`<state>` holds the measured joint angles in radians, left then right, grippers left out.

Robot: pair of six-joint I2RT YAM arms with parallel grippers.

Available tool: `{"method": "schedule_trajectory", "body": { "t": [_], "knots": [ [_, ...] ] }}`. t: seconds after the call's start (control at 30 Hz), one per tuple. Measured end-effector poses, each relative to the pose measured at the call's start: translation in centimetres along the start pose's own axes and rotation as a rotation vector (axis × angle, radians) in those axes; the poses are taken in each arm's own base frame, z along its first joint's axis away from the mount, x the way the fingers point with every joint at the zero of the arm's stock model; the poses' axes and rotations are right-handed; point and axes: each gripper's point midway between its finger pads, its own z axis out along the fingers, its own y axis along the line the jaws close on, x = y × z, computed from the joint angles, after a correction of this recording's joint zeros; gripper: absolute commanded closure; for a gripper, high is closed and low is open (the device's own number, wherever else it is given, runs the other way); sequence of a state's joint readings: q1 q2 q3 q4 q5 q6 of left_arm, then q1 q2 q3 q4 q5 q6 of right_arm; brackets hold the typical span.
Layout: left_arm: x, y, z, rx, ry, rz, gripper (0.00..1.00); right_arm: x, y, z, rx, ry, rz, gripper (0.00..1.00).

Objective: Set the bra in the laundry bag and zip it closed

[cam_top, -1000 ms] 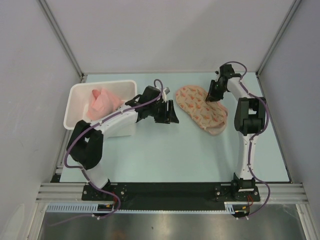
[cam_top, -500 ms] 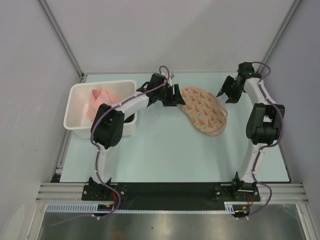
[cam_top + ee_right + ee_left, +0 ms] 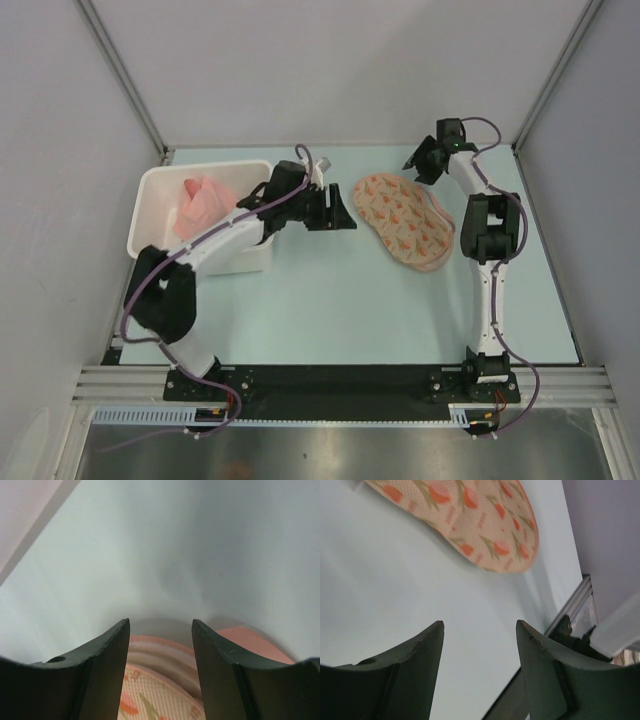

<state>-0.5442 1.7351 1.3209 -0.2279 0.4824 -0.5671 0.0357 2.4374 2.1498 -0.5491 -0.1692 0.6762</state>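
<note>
The laundry bag (image 3: pixel 405 220) lies flat on the table, right of centre, a two-lobed peach pouch with an orange flower print. The bra is hidden. My left gripper (image 3: pixel 343 214) hovers just left of the bag's far lobe, open, nothing between its fingers. In the left wrist view the bag (image 3: pixel 470 515) lies beyond the open gripper (image 3: pixel 479 625), apart from it. My right gripper (image 3: pixel 409 165) hangs open over the bag's far edge. In the right wrist view the bag's rim (image 3: pixel 165 680) shows between and below the spread fingers of that gripper (image 3: pixel 160 622).
A white plastic bin (image 3: pixel 160 190) stands at the left with a pink cloth (image 3: pixel 205 200) in it; my left arm reaches across its near right corner. Grey walls and metal frame posts (image 3: pixel 545 85) close in the back and sides.
My right gripper let go of the bag, opened, swung out to the right, then came back over the bag's far edge. My left gripper swung to the bag's far end and back.
</note>
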Motion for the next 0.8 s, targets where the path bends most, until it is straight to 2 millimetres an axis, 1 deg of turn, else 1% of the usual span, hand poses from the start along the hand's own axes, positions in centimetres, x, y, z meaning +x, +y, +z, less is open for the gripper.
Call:
{"method": "schedule_trajectory", "body": {
  "t": [0.03,0.1,0.13,0.2,0.3,0.37,0.47,0.53,0.6,0.63,0.7,0.8],
  "knots": [
    [0.9,-0.9,-1.1,0.015,-0.002,0.014,0.35,0.7,0.2,0.7,-0.001,0.011,-0.002,0.43],
    [2.3,-1.8,-2.4,0.029,0.001,0.027,0.35,2.0,0.4,1.9,0.001,0.036,-0.005,0.44],
    [3.2,-2.1,-3.0,0.036,0.007,0.032,0.35,2.4,0.5,2.3,0.0,0.045,-0.006,0.44],
    [4.8,-2.0,-3.9,0.035,0.022,0.032,0.34,3.1,0.7,3.0,-0.01,0.067,-0.002,0.44],
    [6.5,-1.2,-4.6,0.018,0.042,0.018,0.35,3.5,1.1,3.1,-0.027,0.09,-0.005,0.46],
    [7.0,-0.8,-4.7,0.007,0.052,0.011,0.35,4.2,1.4,3.0,-0.041,0.12,-0.004,0.46],
    [7.2,-0.7,-4.7,0.001,0.056,0.008,0.34,5.4,1.5,2.6,-0.058,0.178,-0.017,0.46],
    [7.2,-0.7,-4.8,-0.003,0.055,0.01,0.34,6.7,2.0,2.2,-0.082,0.23,-0.04,0.46],
    [7.3,-0.5,-4.9,-0.015,0.058,0.017,0.34,8.5,2.6,1.7,-0.116,0.288,-0.07,0.46],
    [7.4,-0.3,-5.1,-0.024,0.06,0.023,0.34,9.7,2.8,1.2,-0.129,0.323,-0.087,0.46],
    [7.6,0.0,-5.3,-0.039,0.067,0.034,0.34,12.4,3.2,0.1,-0.154,0.398,-0.11,0.45],
    [8.2,0.3,-6.0,-0.052,0.061,0.051,0.34,17.2,3.1,-2.6,-0.166,0.522,-0.154,0.45]
  ]
}}
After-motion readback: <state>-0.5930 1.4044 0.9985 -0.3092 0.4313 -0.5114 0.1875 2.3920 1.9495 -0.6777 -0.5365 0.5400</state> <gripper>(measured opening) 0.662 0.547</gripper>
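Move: The folded, floral laundry bag lies behind the right hand: its middle is about 14 cm back, 5 cm to the left and some 5 cm below the open fingers. Its far edge is only about 2 cm behind them, straight in line and some 5 cm lower, and the back wall stands roughly 11 cm ahead. From the left hand, the bag's middle is about 5 cm ahead, 18 cm to the right and 14 cm below. The laundry bag is dragged towards the robot by its far edge: the right hand sinks some 3 cm onto it while easing left, then sweeps left and increasingly back, ending about 12 cm each way, turning nearly 30 degrees counter-clockwise and tipping down, fingers staying half open. The left hand, open and empty, draws back about 9 cm and a little left. ##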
